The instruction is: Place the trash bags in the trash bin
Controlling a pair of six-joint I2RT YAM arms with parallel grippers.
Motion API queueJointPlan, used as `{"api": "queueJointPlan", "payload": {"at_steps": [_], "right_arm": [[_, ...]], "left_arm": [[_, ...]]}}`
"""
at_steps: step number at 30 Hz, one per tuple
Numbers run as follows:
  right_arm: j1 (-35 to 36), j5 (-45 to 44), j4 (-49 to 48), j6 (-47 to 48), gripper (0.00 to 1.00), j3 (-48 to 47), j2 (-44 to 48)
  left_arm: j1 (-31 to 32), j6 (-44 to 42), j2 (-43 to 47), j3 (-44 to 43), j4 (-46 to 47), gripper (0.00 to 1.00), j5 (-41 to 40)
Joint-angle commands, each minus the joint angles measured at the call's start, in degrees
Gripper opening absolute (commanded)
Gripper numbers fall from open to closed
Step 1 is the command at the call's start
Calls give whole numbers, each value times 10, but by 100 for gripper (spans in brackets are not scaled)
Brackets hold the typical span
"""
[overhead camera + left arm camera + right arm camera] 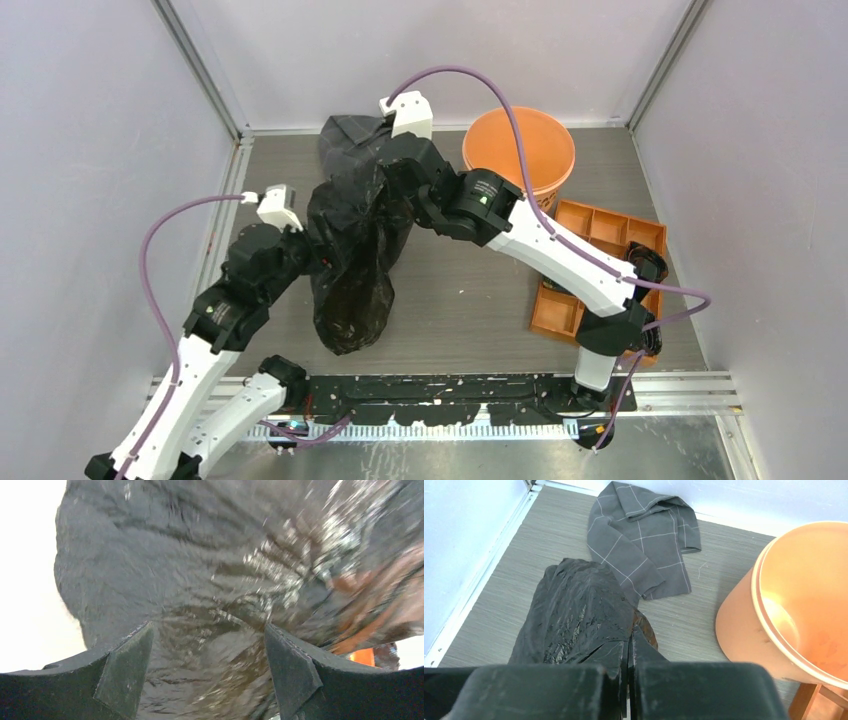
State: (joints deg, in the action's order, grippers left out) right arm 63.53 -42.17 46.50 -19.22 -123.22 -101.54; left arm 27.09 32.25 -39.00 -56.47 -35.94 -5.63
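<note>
A glossy black trash bag (352,250) hangs crumpled over the table's middle left, its lower end trailing toward the near edge. My right gripper (629,650) is shut on a fold of the trash bag (574,612), to the left of the round orange trash bin (520,148). In the right wrist view the trash bin (804,600) stands upright at the right with its mouth open. My left gripper (207,665) stands open against the bag's lower left side, and wrinkled black film (200,580) fills the space ahead of its fingers (125,670).
A grey checked cloth (644,535) lies by the back wall behind the bag. An orange compartment tray (600,265) with dark bundled-up trash bags sits at the right. White walls close in the left, back and right sides.
</note>
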Motion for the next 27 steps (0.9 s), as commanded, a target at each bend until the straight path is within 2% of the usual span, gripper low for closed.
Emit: {"api": "queueJointPlan", "payload": {"at_steps": [1,7,13,18,23,27], "right_arm": [[-18,-10,19,14,0,-57,-25],[-53,18,39,17,1,-100,-58],[-68,31,64,19,1,-153,-97],[-72,32,64,23,1,-172,-111],[-89,40,74,15,1,-187,-124],[-93,43,78,11,0,-186,-123]], "left_arm": [[22,8,14,36,-1,82,-25],[43,28,37,38,-14,83,-7],[53,33,31,8,-45,83,52],[104,37,39,40,-51,83,6],[204,31,-4,14,-51,82,-71],[329,34,-75,-13,-85,83,-238]]}}
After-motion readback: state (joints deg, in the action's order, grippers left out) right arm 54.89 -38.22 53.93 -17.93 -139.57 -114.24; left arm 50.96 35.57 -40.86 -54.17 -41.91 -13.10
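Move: The black trash bag hangs beside the open left hand, its middle roughly 6 cm to the right, 2 cm ahead and 5 cm lower. Counted from the right hand, which already pinches the bag's top, that middle is about 5 cm back, 4 cm left and 13 cm down; the orange bin stands some 14 cm ahead, 23 cm right and 25 cm below, the checked cloth about 17 cm ahead, 2 cm left and 33 cm below. Right hand keeps pinching the bag, reaching forward 7 cm; open left sweeps right, back and down, about 10 cm. ##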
